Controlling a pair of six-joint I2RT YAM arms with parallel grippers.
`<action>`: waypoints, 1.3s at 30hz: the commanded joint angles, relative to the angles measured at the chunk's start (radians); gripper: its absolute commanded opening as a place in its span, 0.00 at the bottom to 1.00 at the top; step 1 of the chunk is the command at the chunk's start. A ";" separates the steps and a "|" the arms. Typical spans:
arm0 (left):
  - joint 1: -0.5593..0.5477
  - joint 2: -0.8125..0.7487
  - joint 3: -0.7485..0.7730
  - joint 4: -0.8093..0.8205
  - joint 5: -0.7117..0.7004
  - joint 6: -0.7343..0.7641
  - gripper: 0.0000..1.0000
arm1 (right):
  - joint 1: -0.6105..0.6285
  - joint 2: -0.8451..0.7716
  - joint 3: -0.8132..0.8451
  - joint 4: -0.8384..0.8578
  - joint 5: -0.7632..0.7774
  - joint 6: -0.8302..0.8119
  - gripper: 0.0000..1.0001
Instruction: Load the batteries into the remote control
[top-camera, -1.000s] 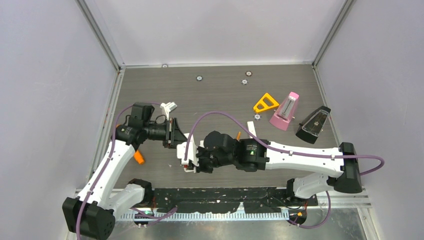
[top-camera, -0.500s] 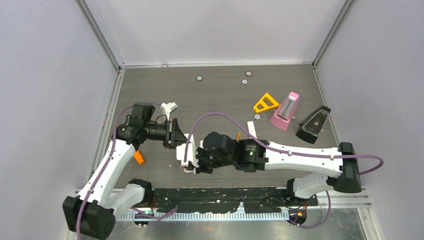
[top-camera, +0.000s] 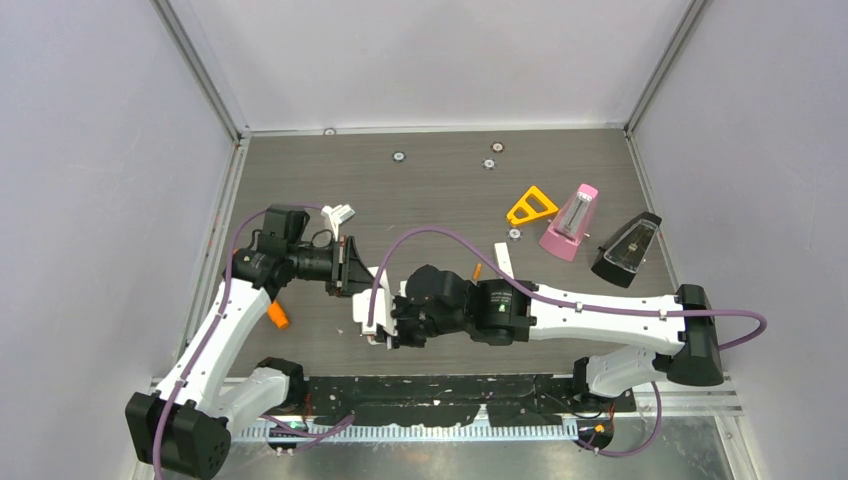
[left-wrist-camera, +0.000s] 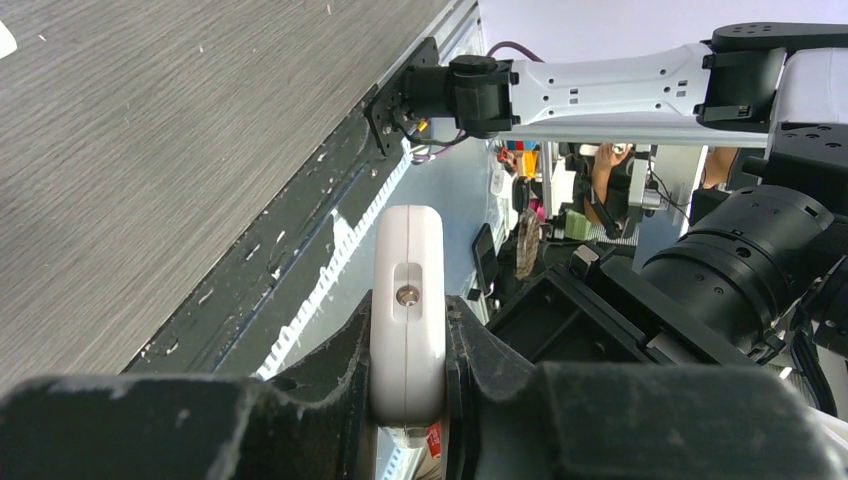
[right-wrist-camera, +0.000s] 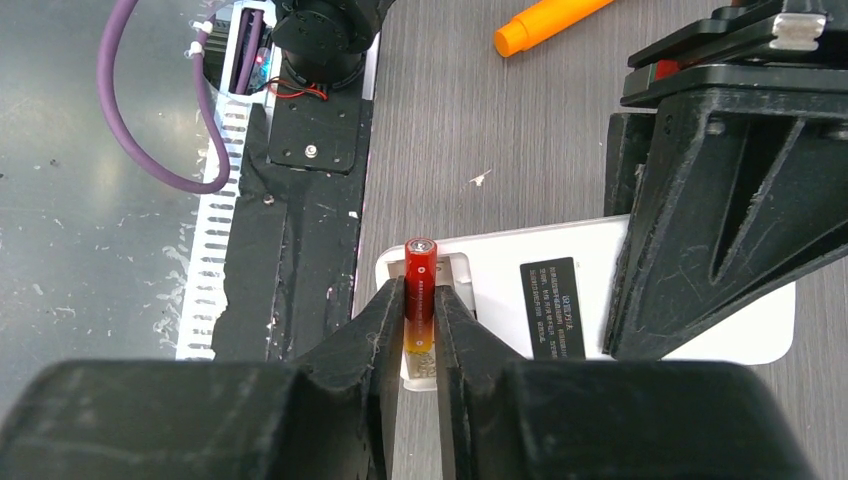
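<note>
My left gripper is shut on the long edges of the white remote control, holding it above the table near the front edge. My right gripper is opening around an orange-red battery. The battery stands end-on over the open battery bay at the remote's end. The remote's white back with a black label faces this view. The left gripper's black fingers straddle the remote. A small orange cylinder lies behind the right wrist.
A big orange stick lies by the left arm, its end also in the right wrist view. A white strip, yellow triangle, pink metronome and black metronome sit back right. The white piece behind the left gripper is its camera mount.
The right gripper with the battery has stayed in place over the remote's end. The left arm holds still.
</note>
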 joint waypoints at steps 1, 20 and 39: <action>-0.005 -0.006 0.035 -0.002 0.064 -0.012 0.00 | 0.008 0.015 -0.010 0.031 0.025 -0.024 0.22; -0.005 0.001 0.030 0.005 0.057 -0.010 0.00 | 0.008 0.030 0.036 0.008 0.033 0.022 0.36; -0.005 0.023 -0.003 0.034 0.045 -0.007 0.00 | 0.007 -0.055 0.075 0.027 0.112 0.206 0.79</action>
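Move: My right fingertips hold the red battery at the open battery compartment of the remote control; the compartment's middle is about 1 cm to their left and 1 cm below. My left fingertips grip the remote some 7 cm ahead of my right hand, so the compartment lies about 7 cm back and 1 cm right of them, 1 cm lower. On the table roughly 22 cm below my right hand, the orange handle is some 14 cm ahead and 26 cm left. I let my right hand sink about 1 cm with the battery at the compartment, edging slightly left. Then I spread the fingers from barely open to about three quarters, letting go of the battery while backing off about 1 cm towards my base, rising a little and rolling the wrist under 10 degrees. My left hand keeps its grip on the remote, easing nearly 1 cm forward. ##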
